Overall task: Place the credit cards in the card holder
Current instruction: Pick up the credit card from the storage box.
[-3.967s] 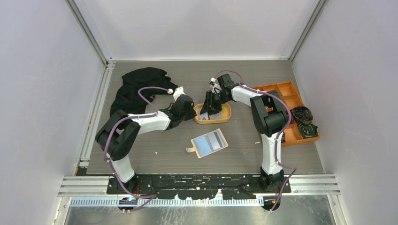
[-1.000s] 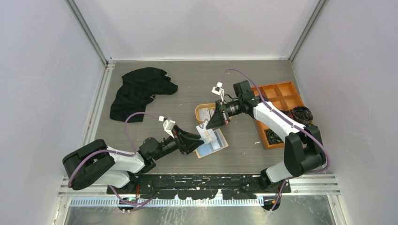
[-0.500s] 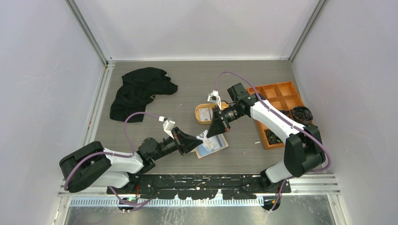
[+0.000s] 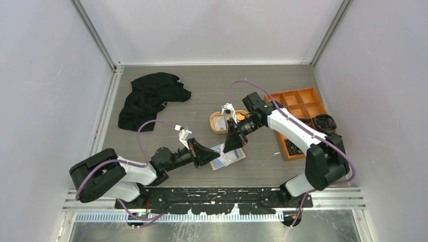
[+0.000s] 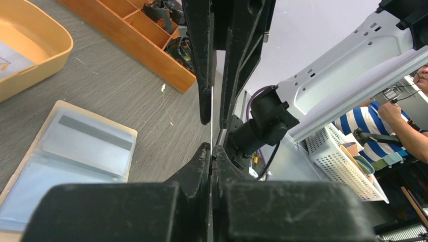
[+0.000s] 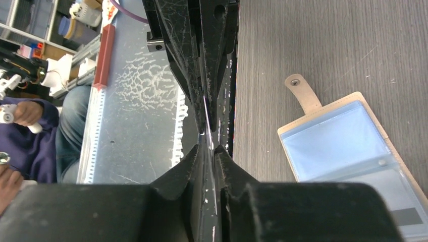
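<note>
The card holder (image 4: 231, 158) lies open on the table, pale blue inside up, also seen in the left wrist view (image 5: 75, 151) and the right wrist view (image 6: 348, 151). Just above its left end a credit card (image 4: 221, 149) is held roughly flat between both grippers. My left gripper (image 4: 217, 150) (image 5: 212, 147) is shut on the card's thin edge (image 5: 211, 113). My right gripper (image 4: 228, 146) (image 6: 208, 147) faces it tip to tip, jaws a narrow gap apart around the card (image 6: 206, 108). Another credit card (image 4: 220, 122) lies in the orange oval tray (image 4: 214, 129).
An orange compartmented box (image 4: 298, 101) stands at the right, with black cables (image 4: 325, 123) at its near end. A black cloth (image 4: 149, 96) lies at the back left. The oval tray sits just behind the card holder.
The right gripper carried the card up from the tray toward the card holder. The left gripper came up and shut on it. The right jaws have parted slightly.
</note>
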Robot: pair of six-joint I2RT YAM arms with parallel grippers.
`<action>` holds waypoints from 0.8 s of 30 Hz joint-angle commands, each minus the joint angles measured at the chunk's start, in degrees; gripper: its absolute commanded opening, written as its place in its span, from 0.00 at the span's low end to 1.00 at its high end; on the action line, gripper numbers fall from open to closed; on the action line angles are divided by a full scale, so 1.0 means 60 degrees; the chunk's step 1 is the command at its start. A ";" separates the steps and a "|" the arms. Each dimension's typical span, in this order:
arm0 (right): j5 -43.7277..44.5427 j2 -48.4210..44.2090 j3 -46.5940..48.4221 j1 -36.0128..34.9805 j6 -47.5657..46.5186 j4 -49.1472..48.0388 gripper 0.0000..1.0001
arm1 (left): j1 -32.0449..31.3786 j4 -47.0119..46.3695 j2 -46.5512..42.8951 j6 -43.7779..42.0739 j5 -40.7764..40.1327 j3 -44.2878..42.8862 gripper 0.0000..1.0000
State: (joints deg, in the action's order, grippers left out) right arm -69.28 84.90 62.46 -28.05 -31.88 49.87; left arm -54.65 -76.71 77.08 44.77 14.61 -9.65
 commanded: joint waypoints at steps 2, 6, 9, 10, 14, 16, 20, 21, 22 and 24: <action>0.0535 -0.0124 0.0469 -0.0107 -0.0787 0.0369 0.36 | 0.0434 -0.0882 0.0183 0.0452 0.0043 0.0071 0.00; 0.1523 -0.0571 0.0532 0.0093 -0.1736 0.0745 0.54 | 0.0840 -0.0866 0.0371 0.1086 0.0073 0.0386 0.00; 0.2085 -0.1182 0.0229 0.0163 -0.2384 0.0666 0.65 | 0.0854 -0.0853 0.0635 0.1228 0.0020 0.0504 0.00; 0.2235 -0.1393 0.0083 0.0167 -0.2631 0.0577 0.68 | 0.0861 -0.0853 0.0750 0.1280 -0.0012 0.0522 0.00; 0.2675 -0.2042 -0.0405 0.0166 -0.3385 0.0336 0.79 | 0.0877 -0.0882 0.1202 0.1612 -0.0015 0.0332 0.00; 0.2842 -0.2206 -0.0392 0.0164 -0.3844 0.0686 0.81 | 0.0869 -0.0877 0.1310 0.1799 0.0104 0.0225 0.00; 0.3235 -0.2462 -0.0575 0.0180 -0.4700 0.1042 0.84 | 0.0876 -0.0633 0.1487 0.1900 -0.0126 0.0270 0.00; 0.3299 -0.2498 -0.0722 0.0188 -0.4975 0.1079 0.86 | 0.0876 -0.0458 0.1517 0.1898 -0.0218 0.0287 0.00; 0.3346 -0.2526 -0.0818 0.0187 -0.5262 0.1143 0.87 | 0.0873 -0.0227 0.1534 0.1898 -0.0318 0.0282 0.00; 0.3528 -0.2490 -0.0971 0.0179 -0.5815 0.1254 0.89 | 0.0878 0.0373 0.1497 0.1857 -0.0477 0.0227 0.00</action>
State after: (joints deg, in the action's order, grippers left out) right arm -50.63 71.48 58.41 -26.98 -57.63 55.13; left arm -49.69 -76.88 86.02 55.59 13.93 -7.03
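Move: The left gripper is shut on one end of the credit card, whose middle lies some 2 cm to its right at its own height. The open card holder lies about 6 cm ahead, 4 cm right and 14 cm below; the storage box is about 15 cm beyond the card holder. For the right gripper, still around the card's other end, the card's middle is about 1 cm left and the card holder 5 cm ahead, 1 cm right. Open the right gripper wide to let go of the card, and draw it off to the right by about 5 cm while the wrist rolls some 30 degrees. Keep the left fingers shut on the card; bring them forward and slightly left a little, then lower about 6 cm towards the card holder, rolling the wrist modestly. ##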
